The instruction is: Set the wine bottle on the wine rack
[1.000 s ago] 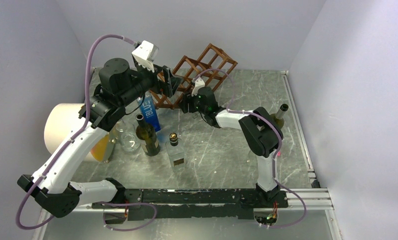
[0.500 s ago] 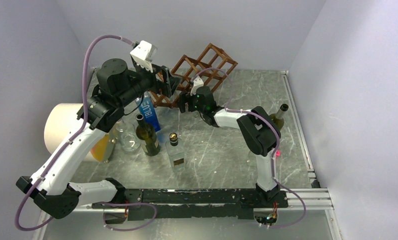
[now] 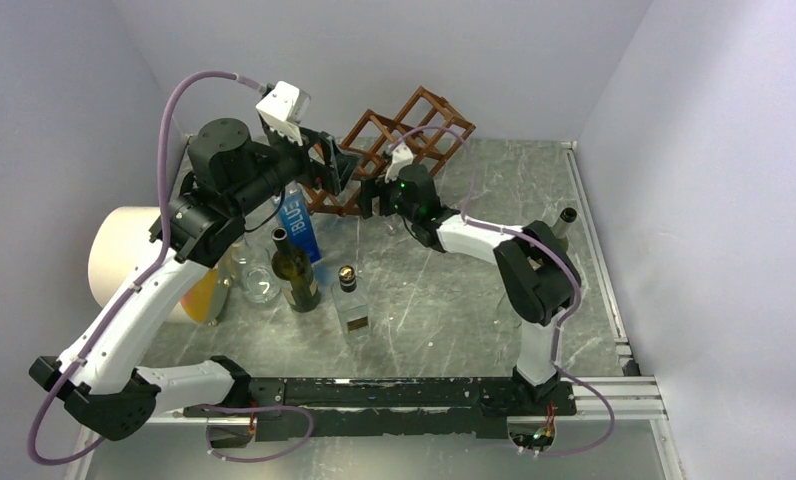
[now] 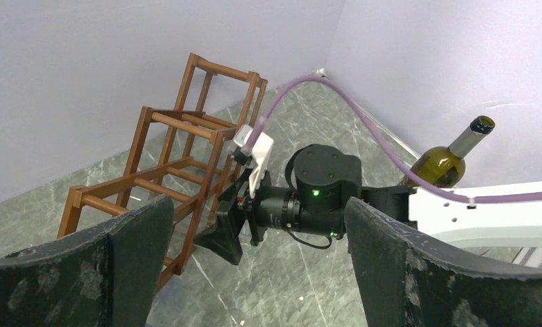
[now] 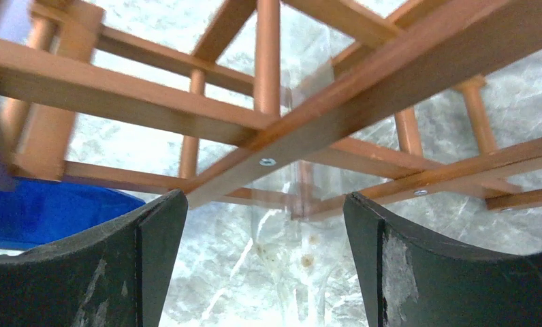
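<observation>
The reddish-brown wine rack (image 3: pixel 411 128) leans tilted at the back of the table; it is also in the left wrist view (image 4: pixel 186 157) and fills the right wrist view (image 5: pixel 268 129). My right gripper (image 3: pixel 368 196) (image 5: pixel 265 266) is open at the rack's lower left end. A clear glass bottle (image 5: pixel 302 231) shows faintly between its fingers, reaching up into the frame, with gaps on both sides. My left gripper (image 3: pixel 341 168) (image 4: pixel 261 272) hovers open and empty just left of it. An olive wine bottle (image 3: pixel 558 232) (image 4: pixel 449 160) stands at the right. A dark wine bottle (image 3: pixel 295 270) stands left of centre.
A blue bottle (image 3: pixel 297 216) stands under my left arm, with a clear jar (image 3: pixel 259 285) and a square gold-capped bottle (image 3: pixel 351 303) nearby. A white roll (image 3: pixel 124 255) lies at the far left. Walls close in the back and both sides.
My right gripper's jaws have spread wide apart and its wrist has risen slightly toward the rack. The left arm has barely shifted.
</observation>
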### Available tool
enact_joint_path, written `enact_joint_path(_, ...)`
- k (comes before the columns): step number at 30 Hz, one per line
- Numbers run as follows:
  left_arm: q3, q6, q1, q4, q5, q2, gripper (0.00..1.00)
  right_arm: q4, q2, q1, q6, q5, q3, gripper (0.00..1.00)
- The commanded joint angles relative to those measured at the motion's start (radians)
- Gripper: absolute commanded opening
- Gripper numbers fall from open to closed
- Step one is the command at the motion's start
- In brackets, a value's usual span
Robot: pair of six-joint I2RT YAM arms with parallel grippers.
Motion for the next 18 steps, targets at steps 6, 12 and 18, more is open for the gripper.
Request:
enact_joint_path(6, -0.016, 0.003, 0.006, 0.007, 0.002, -0.045, 0.99, -0.225, -0.161, -0.012, 0.050, -0.005, 0.049, 0.86)
enact_joint_path(12, -0.036, 0.006, 0.005, 0.017, 0.024, -0.068, 0.99, -0.370, -0.318, -0.030, 0.069, 0.008, 0.047, 0.84)
enact_joint_path(18, -0.080, 0.024, 0.005, 0.033, 0.074, -0.100, 0.99, -0.561, -0.524, -0.045, 0.023, 0.187, 0.047, 0.85)
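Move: The clear wine bottle already lies in the low front cell of the rack, its middle about 4 cm ahead of my right hand and some 7 cm below, nearly straight in line. The rack's middle is about 9 cm ahead, 5 cm to the right and 3 cm below; the blue bottle stands roughly 10 cm back and 13 cm to the left, about level in height. From my left hand the clear bottle is some 17 cm ahead, 6 cm to the right and 36 cm below. With its fingers already open around the clear bottle, my right hand keeps withdrawing: it climbs about 12 cm off the rack's front, slowly at first to the side and then swinging out to the right by some 6 cm while drawing back a little less. The fingers stay wide and the wrist barely turns. ##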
